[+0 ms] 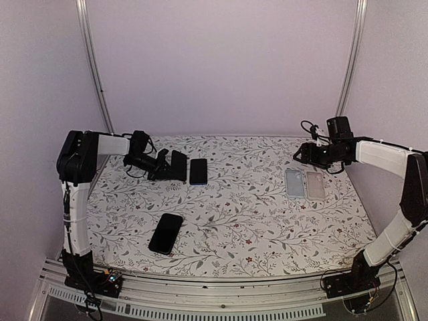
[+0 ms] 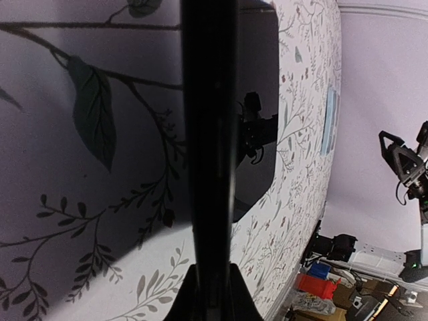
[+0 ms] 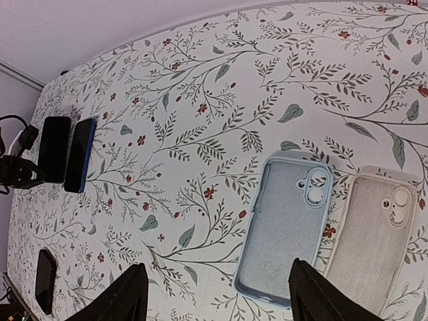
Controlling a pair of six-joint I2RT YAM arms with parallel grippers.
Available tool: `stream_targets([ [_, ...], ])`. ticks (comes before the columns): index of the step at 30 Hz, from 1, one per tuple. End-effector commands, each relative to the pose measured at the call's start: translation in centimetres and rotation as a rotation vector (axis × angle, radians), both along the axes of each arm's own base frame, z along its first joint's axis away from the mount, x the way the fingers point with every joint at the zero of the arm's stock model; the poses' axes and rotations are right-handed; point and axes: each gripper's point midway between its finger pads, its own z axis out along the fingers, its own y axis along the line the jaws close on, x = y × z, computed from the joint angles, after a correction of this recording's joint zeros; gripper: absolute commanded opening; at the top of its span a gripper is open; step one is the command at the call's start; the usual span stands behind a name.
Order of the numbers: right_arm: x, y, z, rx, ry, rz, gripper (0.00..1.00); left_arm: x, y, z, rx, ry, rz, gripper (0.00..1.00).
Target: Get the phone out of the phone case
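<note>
My left gripper (image 1: 160, 164) is shut on a thin black phone (image 1: 178, 165), holding it on its edge at the back left of the table. In the left wrist view this phone (image 2: 208, 154) runs edge-on up from the gripper (image 2: 212, 291); whether it wears a case I cannot tell. A blue-edged phone (image 1: 198, 171) lies flat just right of it. My right gripper (image 1: 304, 154) hangs open over the back right, with nothing between its fingers (image 3: 127, 297). Below the right gripper (image 3: 221, 297) lie an empty light-blue phone case (image 3: 287, 227) and an empty beige case (image 3: 374, 234).
Another black phone (image 1: 166, 233) lies flat near the front left of the floral tablecloth (image 1: 254, 227). The light-blue case (image 1: 294, 182) and beige case (image 1: 315, 185) sit side by side at the right. Metal rails rise at the back corners.
</note>
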Motion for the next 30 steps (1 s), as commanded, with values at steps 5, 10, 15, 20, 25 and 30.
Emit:
stream_targets([
  [5,-0.3,1.0,1.9,0.025,-0.037,0.019,0.75,0.1,-0.8,0.5,-0.095,0.007,-0.052,0.12],
  [10,-0.4,1.5,1.6,0.022,-0.03,0.025,0.75,-0.1,-0.7,0.3,-0.091,0.019,-0.049,0.25],
  [15,-0.5,1.7,1.4,0.02,-0.022,0.025,0.75,-0.2,-0.2,-0.2,-0.042,0.027,-0.035,0.36],
  [20,-0.5,1.7,1.4,0.013,-0.024,0.023,0.75,-0.3,1.1,-0.9,0.062,0.017,0.001,0.42],
  [25,-0.5,1.9,1.2,0.013,-0.02,0.028,0.75,-0.1,2.3,-0.9,0.131,0.001,0.031,0.48],
  [30,-0.5,2.1,1.0,0.006,-0.016,0.031,0.75,-0.4,2.9,-0.6,0.174,-0.017,0.044,0.55],
])
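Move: The left gripper still pinches the tilted black phone near its near end, its middle about 5 cm ahead and 3 cm right. Its resting place lies some 4 cm ahead, 5 cm right and 2 cm below the hand. The blue phone is about 3 cm ahead and 13 cm right, the loose phone roughly 26 cm back and 2 cm right. For the right hand that resting place is about 48 cm left, 5 cm ahead and 14 cm lower. Open the left gripper to about half and let go of the black phone beside the blue phone, easing the hand about half a centimetre down and right first. Then back off some 2 cm to the left, still low, tipping the fingers about 10 degrees steeper. Let the open, empty right hand drift about 2 cm left, up above the table. ##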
